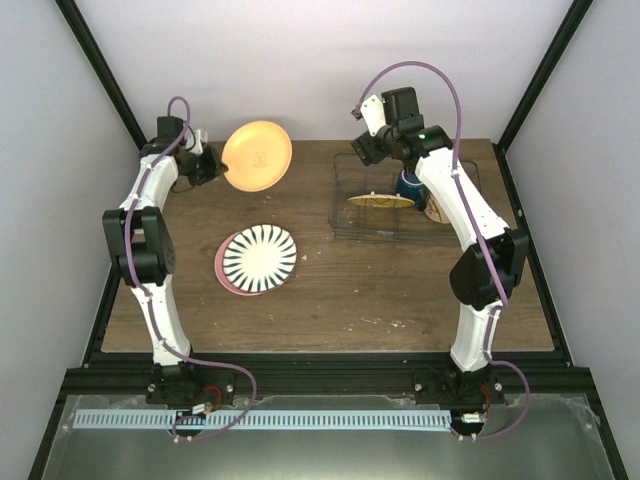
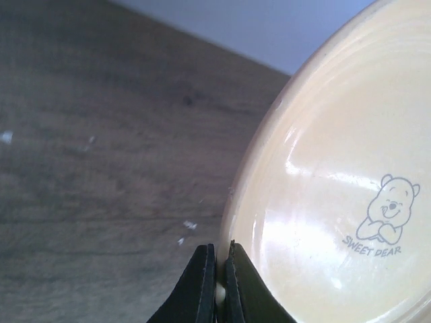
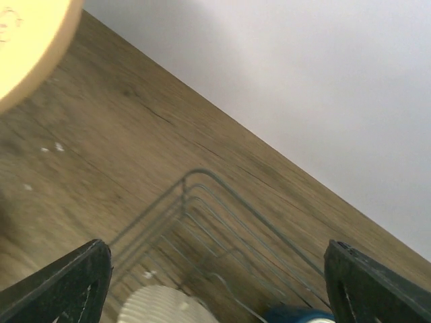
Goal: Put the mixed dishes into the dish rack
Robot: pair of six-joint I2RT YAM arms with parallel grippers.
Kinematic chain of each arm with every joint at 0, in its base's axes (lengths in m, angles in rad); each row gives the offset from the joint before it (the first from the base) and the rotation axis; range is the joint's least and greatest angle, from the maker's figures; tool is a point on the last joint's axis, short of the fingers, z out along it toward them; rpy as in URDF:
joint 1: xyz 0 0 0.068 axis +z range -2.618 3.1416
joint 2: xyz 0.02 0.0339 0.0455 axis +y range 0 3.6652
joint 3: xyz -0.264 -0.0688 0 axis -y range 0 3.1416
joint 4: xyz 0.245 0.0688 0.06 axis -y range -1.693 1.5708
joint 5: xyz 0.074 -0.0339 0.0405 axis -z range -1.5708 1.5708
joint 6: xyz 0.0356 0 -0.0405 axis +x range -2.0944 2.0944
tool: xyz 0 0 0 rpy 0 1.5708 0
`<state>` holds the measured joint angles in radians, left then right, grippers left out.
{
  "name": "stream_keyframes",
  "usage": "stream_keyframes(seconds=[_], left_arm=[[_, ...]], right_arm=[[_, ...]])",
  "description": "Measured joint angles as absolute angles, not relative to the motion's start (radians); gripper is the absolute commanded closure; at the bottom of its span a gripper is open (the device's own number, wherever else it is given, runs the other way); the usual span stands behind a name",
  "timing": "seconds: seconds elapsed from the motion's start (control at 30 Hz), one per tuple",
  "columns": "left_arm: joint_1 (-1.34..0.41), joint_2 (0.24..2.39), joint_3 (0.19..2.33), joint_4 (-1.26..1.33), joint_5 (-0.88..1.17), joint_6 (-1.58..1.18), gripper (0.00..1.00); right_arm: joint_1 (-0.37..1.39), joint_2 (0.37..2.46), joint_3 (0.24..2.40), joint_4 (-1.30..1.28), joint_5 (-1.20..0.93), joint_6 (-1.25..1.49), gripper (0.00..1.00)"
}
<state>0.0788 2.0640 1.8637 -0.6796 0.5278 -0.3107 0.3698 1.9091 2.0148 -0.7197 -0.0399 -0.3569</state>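
Observation:
My left gripper (image 1: 213, 168) (image 2: 219, 250) is shut on the rim of a yellow-orange plate (image 1: 257, 155) (image 2: 337, 202) with a small bear print, held tilted above the table's far left. A white plate with black radial stripes (image 1: 260, 257) lies on a pink plate (image 1: 221, 268) mid-table. The wire dish rack (image 1: 342, 222) (image 3: 202, 173) stands at the far right. It holds a yellowish ribbed dish (image 1: 380, 200) and a dark blue mug (image 1: 407, 186) (image 3: 296, 316). My right gripper (image 1: 365, 150) (image 3: 217, 249) hangs open over the rack's back left corner, holding nothing.
A cream dish (image 1: 437, 210) sits at the rack's right end, partly behind my right arm. Black frame posts (image 1: 100, 70) rise at both back corners and white walls close in the wooden table (image 1: 380, 300).

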Motion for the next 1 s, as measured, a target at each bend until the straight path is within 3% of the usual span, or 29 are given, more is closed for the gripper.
stream_keyframes(seconds=[0.57, 1.0], left_arm=[[-0.026, 1.992, 1.781, -0.574, 0.473, -0.294, 1.0], [-0.118, 1.935, 1.702, -0.487, 0.521, -0.342, 1.0]], right_arm=[[0.37, 1.946, 2.067, -0.709, -0.452, -0.185, 0.13], [0.37, 2.041, 2.064, -0.638, -0.577, -0.084, 0.17]])
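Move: The left hand already holds the orange plate by its left rim, the plate's middle about 8 cm right and 3 ahead; the dish rack stands some 47 cm right, 3 back and 12 lower, and the striped plate 21 back, 6 right and 15 lower. From the empty right hand the orange plate is about 24 cm left, 6 ahead and 11 lower. Below that hand, the rack's middle is 12 cm right, 1 ahead and 23 lower, and the wooden plate in it 5 right, level ahead, 19 lower. Keeping its pinch on the orange plate's left rim, the left hand carries it about 10 cm right towards the right hand, bobbing up, down and up again while drawing slightly back. The right hand comes some 9 cm left to meet the plate's free right rim, rising a little before sinking about 3 cm; its wrist rolls left side up, tips down and turns counter-clockwise, over 30 degrees in all, with the fingers staying wide open. ##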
